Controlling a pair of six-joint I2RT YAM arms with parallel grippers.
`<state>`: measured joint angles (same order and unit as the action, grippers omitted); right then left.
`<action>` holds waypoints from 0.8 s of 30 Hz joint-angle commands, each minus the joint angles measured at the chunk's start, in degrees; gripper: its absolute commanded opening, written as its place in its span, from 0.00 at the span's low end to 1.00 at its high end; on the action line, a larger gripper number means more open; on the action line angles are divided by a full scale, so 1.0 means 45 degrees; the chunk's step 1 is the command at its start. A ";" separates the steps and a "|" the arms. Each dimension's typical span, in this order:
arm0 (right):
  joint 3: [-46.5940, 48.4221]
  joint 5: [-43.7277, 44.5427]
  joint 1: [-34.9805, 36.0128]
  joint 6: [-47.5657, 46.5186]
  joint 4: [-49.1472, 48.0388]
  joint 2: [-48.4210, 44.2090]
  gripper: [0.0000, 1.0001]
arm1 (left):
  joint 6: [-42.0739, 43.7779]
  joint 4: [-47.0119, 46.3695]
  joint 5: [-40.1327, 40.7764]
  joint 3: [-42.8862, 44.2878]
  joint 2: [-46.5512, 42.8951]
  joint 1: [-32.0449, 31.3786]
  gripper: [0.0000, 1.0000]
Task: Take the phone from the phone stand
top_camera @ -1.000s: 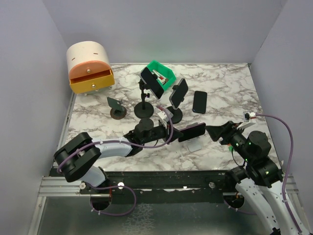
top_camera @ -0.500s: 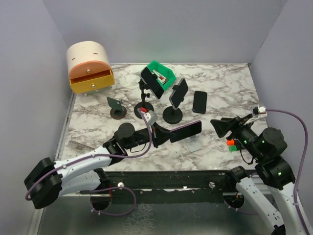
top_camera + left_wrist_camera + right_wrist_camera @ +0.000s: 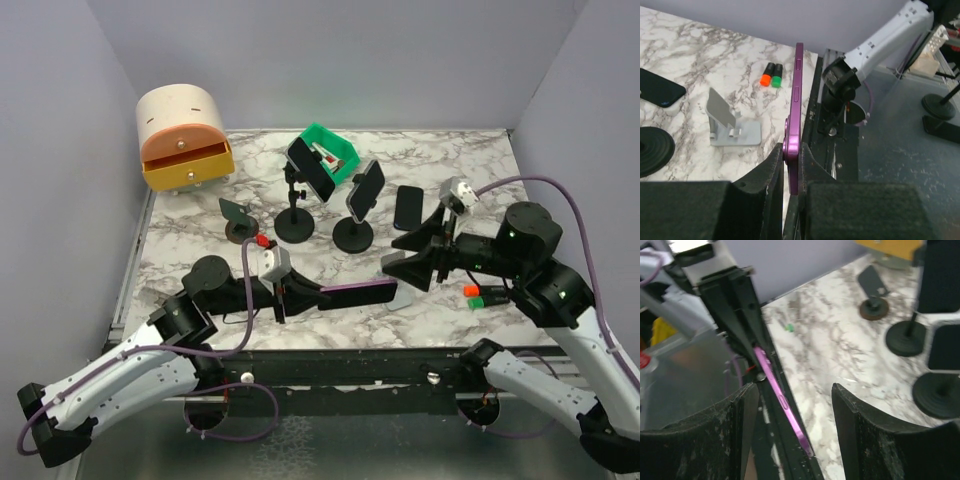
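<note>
My left gripper is shut on the near end of a purple phone, held on edge over the table's front edge. The small silver phone stand sits empty on the marble, just beyond the phone's free end. My right gripper is open and points left at that free end. In the right wrist view the purple phone runs through the gap between the fingers, touching neither.
Two black stands hold dark phones. A black phone lies flat behind the right gripper. An orange and a green marker lie near the front right. A green bin and an orange drawer box stand at the back.
The left arm drew back toward the near left, carrying the purple phone off the silver stand toward the front edge. The right arm swung left and forward to the phone's free end.
</note>
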<state>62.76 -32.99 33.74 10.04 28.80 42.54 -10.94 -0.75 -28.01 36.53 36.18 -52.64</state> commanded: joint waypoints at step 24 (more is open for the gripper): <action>0.3220 -0.0275 0.5317 -0.3013 0.4597 0.5014 0.64 | 0.2021 0.3605 -0.2096 0.1679 -0.1318 -0.0040 0.00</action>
<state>77.38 -36.84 56.84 -2.24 47.13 65.80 -2.72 16.99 -35.62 41.17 30.35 -52.64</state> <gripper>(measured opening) 0.648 0.116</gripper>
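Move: The phone is already in my left hand, gripped at one end; its middle lies about 7 cm to the right of that hand and 1 cm ahead. From my open right hand, the phone's middle is roughly 8 cm left, 6 cm back and 6 cm lower. The emptied phone stand sits some 4 cm ahead, 3 cm right and 24 cm below this right hand; the round-base holder is about 16 cm ahead, 5 cm left and 20 cm down. I swing my right hand, fingers still open, left and back about 8 cm each way towards the phone's free end, dropping some 6 cm late on. It turns roughly 30 degrees counter-clockwise while its fingertips dip, bringing one finger to each side of the phone. My left hand keeps its grip and draws the phone back about 4 cm and left 3 cm, then eases to a stop. ##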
